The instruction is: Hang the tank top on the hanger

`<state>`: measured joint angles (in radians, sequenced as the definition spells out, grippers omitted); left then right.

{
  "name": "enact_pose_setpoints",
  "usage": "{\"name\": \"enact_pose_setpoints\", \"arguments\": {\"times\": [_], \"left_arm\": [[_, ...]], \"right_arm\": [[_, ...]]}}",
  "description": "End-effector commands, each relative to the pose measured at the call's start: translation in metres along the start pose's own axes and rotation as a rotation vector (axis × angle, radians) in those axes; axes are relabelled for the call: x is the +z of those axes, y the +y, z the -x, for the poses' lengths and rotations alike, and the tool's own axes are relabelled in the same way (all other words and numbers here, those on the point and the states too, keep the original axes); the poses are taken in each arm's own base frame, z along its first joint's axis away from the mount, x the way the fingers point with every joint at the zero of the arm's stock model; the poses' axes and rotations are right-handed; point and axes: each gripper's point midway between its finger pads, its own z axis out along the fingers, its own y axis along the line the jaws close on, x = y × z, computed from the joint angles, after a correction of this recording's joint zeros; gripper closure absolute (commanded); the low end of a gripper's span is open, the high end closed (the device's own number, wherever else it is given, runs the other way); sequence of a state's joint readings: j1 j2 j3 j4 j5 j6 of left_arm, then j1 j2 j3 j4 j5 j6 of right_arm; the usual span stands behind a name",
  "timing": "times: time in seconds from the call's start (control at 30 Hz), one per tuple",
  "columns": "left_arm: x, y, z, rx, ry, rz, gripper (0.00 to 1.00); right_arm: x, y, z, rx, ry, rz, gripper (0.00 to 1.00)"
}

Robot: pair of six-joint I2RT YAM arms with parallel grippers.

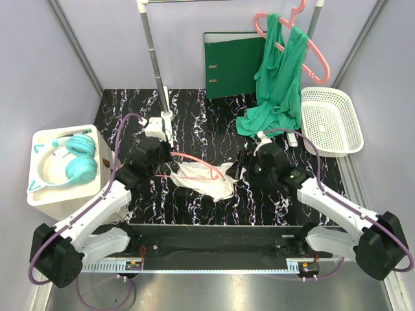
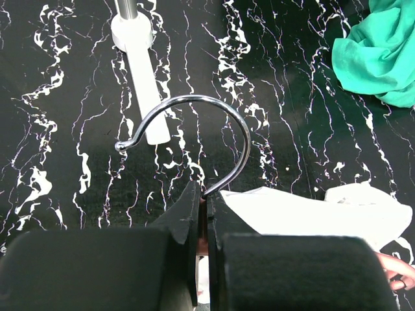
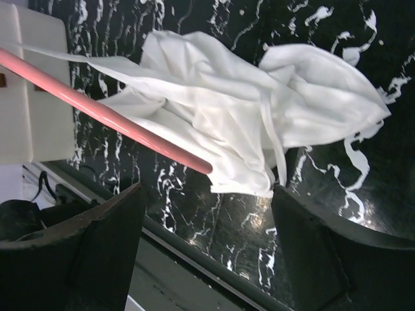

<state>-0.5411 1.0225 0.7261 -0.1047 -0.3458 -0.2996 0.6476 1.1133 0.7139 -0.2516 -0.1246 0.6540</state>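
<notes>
The white tank top (image 1: 209, 179) lies crumpled on the black marbled table between the two arms. The thin light-pink hanger (image 1: 194, 159) runs into it. In the right wrist view one pink arm of the hanger (image 3: 110, 116) slants over the white cloth (image 3: 246, 110). My left gripper (image 2: 206, 201) is shut on the hanger's neck just below the grey metal hook (image 2: 220, 107), which curves out above the table. My right gripper (image 3: 207, 189) stands open above the tank top's right edge, holding nothing.
A clothes rack pole (image 1: 155, 65) stands at the back left on its white base (image 2: 131, 29). A salmon-pink hanger with green cloth (image 1: 282, 78) hangs at the back right beside a green binder (image 1: 233, 61). A white basket (image 1: 331, 120) is on the right, teal headphones (image 1: 68, 162) on the left.
</notes>
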Motion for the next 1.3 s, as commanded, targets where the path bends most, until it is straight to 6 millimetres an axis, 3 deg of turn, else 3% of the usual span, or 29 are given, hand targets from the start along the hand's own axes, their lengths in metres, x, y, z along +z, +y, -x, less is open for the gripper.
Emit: {"name": "enact_pose_setpoints", "arguments": {"times": [0.0,0.1,0.2,0.4,0.53,1.27], "left_arm": [[-0.005,0.016,0.010,0.000,-0.046,0.071,1.00],[-0.009,0.018,0.010,0.001,-0.047,0.075,1.00],[-0.011,0.019,0.012,-0.009,-0.062,0.074,1.00],[-0.011,0.017,0.012,-0.007,-0.056,0.066,1.00],[-0.011,0.017,0.012,-0.006,-0.054,0.065,1.00],[-0.013,0.018,0.013,-0.004,-0.056,0.069,1.00]], "right_arm": [[0.008,0.013,0.017,0.032,-0.043,0.043,0.16],[0.005,0.003,0.019,0.077,-0.051,0.052,0.17],[0.008,-0.018,0.013,0.050,-0.051,-0.032,0.26],[0.030,-0.056,-0.022,0.046,0.063,-0.154,0.44],[0.037,-0.073,-0.041,0.009,0.099,-0.222,0.50],[0.077,-0.060,-0.060,-0.058,0.167,-0.203,0.50]]}}
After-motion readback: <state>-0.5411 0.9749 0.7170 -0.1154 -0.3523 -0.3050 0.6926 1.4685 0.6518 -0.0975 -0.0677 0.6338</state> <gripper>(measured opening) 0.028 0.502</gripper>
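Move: Roughly 13 cm below the right hand, and about 1 cm ahead and 2 cm left of it, lies the near strap of the white tank top. The hanger's free end is some 4 cm left, level fore and aft, 8 cm lower; the white tank top's body centres 9 cm left, 3 cm ahead; the green tank top's near edge is about 22 cm ahead, 7 cm right. From the left hand, that strap is about 19 cm right, 7 cm back, 18 cm below. Sinking about 11 cm after a tiny lift, the right hand comes down to the white tank top's near strap, swinging 2–3 cm right and back on the way, then easing back left and forward. It tips some 10 degrees further down and its left side dips a little, while its fingers narrow to half open, straddling the strap without shutting. The left hand keeps its grip on the hanger at the hook, rising just 1 cm. ##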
